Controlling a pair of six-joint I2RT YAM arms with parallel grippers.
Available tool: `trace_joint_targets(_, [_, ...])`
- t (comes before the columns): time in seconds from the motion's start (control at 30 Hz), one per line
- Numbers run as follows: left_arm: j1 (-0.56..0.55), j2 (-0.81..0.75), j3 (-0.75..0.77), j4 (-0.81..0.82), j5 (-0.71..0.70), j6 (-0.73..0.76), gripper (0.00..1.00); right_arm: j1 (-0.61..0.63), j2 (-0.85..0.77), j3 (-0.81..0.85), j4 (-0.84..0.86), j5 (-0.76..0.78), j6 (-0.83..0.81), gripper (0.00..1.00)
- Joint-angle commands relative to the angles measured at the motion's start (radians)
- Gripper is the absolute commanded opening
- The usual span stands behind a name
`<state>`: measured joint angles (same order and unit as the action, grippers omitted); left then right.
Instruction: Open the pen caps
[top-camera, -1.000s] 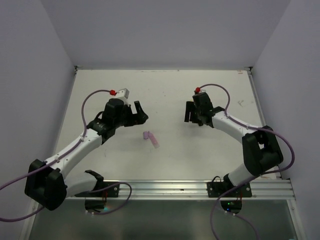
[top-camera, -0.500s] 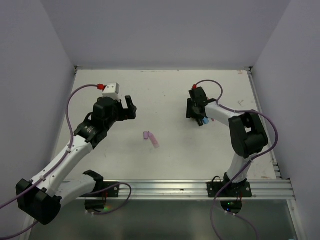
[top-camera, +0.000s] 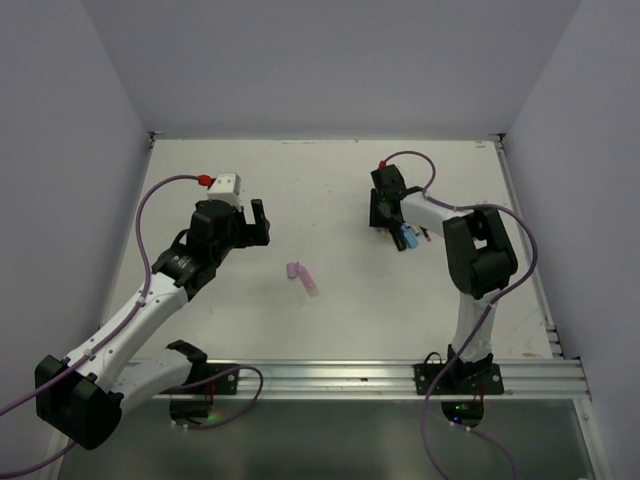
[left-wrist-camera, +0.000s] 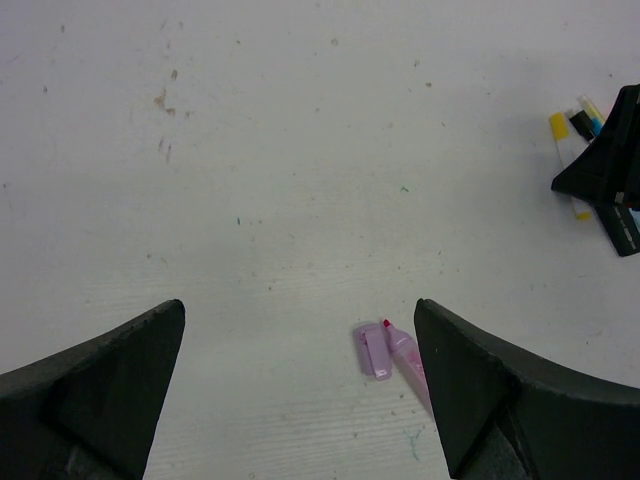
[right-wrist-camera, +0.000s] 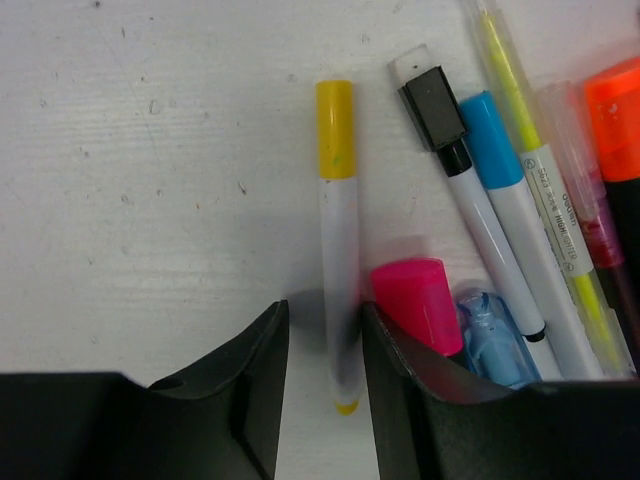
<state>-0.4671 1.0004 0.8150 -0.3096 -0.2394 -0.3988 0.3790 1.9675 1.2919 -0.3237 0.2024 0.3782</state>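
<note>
In the right wrist view, a thin white pen (right-wrist-camera: 338, 220) with a yellow cap (right-wrist-camera: 334, 115) lies between the fingers of my right gripper (right-wrist-camera: 324, 308). The jaws are narrowed around it; the right finger touches it and a gap shows on the left. A pink cap (right-wrist-camera: 418, 300) and a blue highlighter (right-wrist-camera: 490, 345) lie just to its right. A lilac highlighter (left-wrist-camera: 405, 352) lies uncapped mid-table with its loose lilac cap (left-wrist-camera: 373, 351) beside it. My left gripper (left-wrist-camera: 298, 320) hovers wide open above and left of them, holding nothing.
More pens lie in the cluster: black-capped (right-wrist-camera: 432, 100), blue-capped (right-wrist-camera: 490, 140), a thin yellow one (right-wrist-camera: 510, 90) and an orange cap (right-wrist-camera: 615, 90). From above the cluster (top-camera: 408, 238) sits by the right gripper (top-camera: 385, 212). White walls enclose the table (top-camera: 330, 180).
My right gripper has shifted slightly up-left over the pen cluster and its jaws have narrowed around the yellow-capped pen. My left gripper has swung left, away from the lilac highlighter, and stays open.
</note>
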Motion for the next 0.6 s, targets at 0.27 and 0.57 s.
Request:
trace_joint_targets(0.27, [0.004,-0.011,-0.01,0.072,0.089,0.009,1.0,0.021,-0.025,-0.064,0.093,-0.089,-0.082,0.0])
trace_joint_targets(0.57, [0.002,0.027,-0.016,0.199,0.359,-0.127,1.0,0.218,-0.341,-0.268,0.317,-0.196,-0.105,0.0])
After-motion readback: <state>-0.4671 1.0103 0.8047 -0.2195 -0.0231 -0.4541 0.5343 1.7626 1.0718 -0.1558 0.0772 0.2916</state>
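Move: Between the right hand's open fingertips lies the yellow-capped pen, its middle about 2 cm ahead and 1 cm lower. The magenta-capped pen stands some 4 cm right of this hand and 2 cm back, the black-capped marker 4 cm right and 3 cm ahead. Off to its left, the pulled-off pink cap lies about 25 cm left and 12 cm back. From the left hand, the yellow-capped pen is roughly 32 cm right, 14 cm ahead and 19 cm below. Easing a centimetre forward at table height, the right hand shuts its fingers on the rear part of the pen's white barrel, then carries the pen left and back about 9 cm towards the pink pen parts, rising 3 cm and turning some 15 degrees counter-clockwise. The open, empty left hand starts late, going 4 cm right towards the pen while turning clockwise and rolling slightly. ##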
